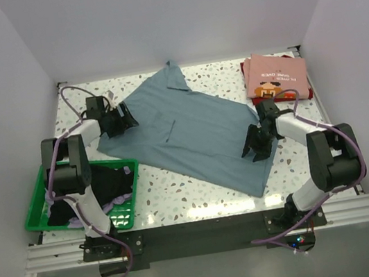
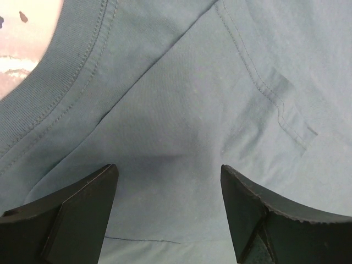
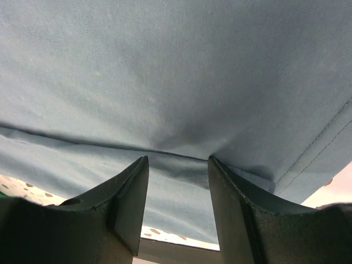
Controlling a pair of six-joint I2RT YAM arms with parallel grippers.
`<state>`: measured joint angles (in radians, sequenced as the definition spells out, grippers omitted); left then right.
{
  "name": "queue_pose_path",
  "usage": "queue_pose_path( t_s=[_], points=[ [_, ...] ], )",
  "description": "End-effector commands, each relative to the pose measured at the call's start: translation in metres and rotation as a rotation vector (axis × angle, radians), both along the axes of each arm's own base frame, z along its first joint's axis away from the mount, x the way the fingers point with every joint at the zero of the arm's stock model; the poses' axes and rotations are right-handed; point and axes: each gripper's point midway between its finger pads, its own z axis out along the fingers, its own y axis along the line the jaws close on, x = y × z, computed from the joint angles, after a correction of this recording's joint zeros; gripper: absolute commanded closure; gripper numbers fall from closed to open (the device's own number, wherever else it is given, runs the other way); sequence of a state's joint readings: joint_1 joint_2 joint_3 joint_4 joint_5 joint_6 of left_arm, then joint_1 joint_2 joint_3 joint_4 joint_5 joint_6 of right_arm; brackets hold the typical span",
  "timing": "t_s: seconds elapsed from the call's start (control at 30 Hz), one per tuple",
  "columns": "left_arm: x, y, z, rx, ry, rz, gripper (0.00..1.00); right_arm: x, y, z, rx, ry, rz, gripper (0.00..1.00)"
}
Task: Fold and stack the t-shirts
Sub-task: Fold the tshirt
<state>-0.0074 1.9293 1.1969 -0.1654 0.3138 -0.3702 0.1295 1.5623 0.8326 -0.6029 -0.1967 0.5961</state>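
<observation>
A dusty grey-blue t-shirt (image 1: pixel 190 127) lies spread out slantwise across the middle of the table. My left gripper (image 1: pixel 125 117) is at its left edge near the collar (image 2: pixel 60 66). In the left wrist view that gripper (image 2: pixel 168 184) stands wide open just over the cloth (image 2: pixel 181 110), holding nothing. My right gripper (image 1: pixel 255 147) is at the shirt's right edge. In the right wrist view it (image 3: pixel 177 160) is part open, its tips against a fold of the blue cloth (image 3: pixel 176 82), with a gap still between the jaws. A folded pink t-shirt (image 1: pixel 274 76) with a small print lies on a dark red one (image 1: pixel 244 69) at the back right.
A green mesh basket (image 1: pixel 37 204) stands at the front left beside the left arm, with a black t-shirt (image 1: pixel 107 182) and a lavender one (image 1: pixel 114 204) in it. White walls close in the table on three sides.
</observation>
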Motion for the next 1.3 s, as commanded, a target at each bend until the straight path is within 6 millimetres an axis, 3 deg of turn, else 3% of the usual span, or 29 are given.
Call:
queue_pose_path(
  t_s=[0.0,0.3,0.47,0.7,0.8,0.83,0.9,1.0,1.27],
  points=[
    [-0.047,0.014,-0.04,0.067,0.168,0.014,0.19,-0.055,-0.018,-0.021,-0.108,0.188,-0.006,0.48],
    [-0.048,-0.007,-0.041,-0.032,0.153,-0.077,0.19,-0.072,-0.046,-0.023,-0.268,0.25,-0.066,0.48],
    [-0.051,-0.032,-0.039,-0.036,0.146,-0.156,0.19,-0.075,-0.059,-0.018,-0.34,0.26,-0.09,0.46],
    [-0.047,-0.033,-0.017,-0.015,0.12,-0.144,0.18,-0.067,-0.06,0.003,-0.328,0.19,-0.116,0.45],
    [-0.024,-0.03,0.015,0.014,0.051,-0.134,0.17,-0.051,-0.061,0.035,-0.325,0.101,-0.133,0.44],
    [-0.016,-0.03,0.024,0.017,0.026,-0.132,0.16,-0.037,-0.061,0.051,-0.324,0.049,-0.144,0.43],
    [0.009,-0.032,0.052,0.012,-0.047,-0.124,0.16,-0.024,-0.067,0.075,-0.348,-0.006,-0.15,0.43],
    [0.036,-0.044,0.08,-0.006,-0.127,-0.127,0.17,-0.01,-0.076,0.092,-0.385,-0.048,-0.152,0.43],
    [0.072,-0.102,0.091,-0.067,-0.182,-0.22,0.21,0.017,-0.102,0.074,-0.445,-0.032,-0.181,0.48]
  ],
)
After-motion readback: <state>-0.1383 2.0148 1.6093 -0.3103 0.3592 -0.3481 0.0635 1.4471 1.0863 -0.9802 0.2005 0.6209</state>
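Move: Both open grippers are already down on the spread T-shirt, the cloth about 1 cm below each hand point. From the left hand the shirt's middle lies about 20 cm right and 7 back, the folded sleeve some 18 right and 15 ahead, the green bin roughly 16 left and 25 back. From the right hand the middle is 20 left and 10 ahead, the shirt's near corner 18 straight back, the pink box 11 right and 23 ahead. With fingers still open and down on the T-shirt, both hands drag the cloth back and to the right together, the right hand about 5 cm each way while rolling left side down, the left hand mostly rightward and only some 2 cm back. Both then lift off and swing forward about 6 to 9 cm, rising roughly 9 cm and drifting farther right, the right hand starting down again at the end. ##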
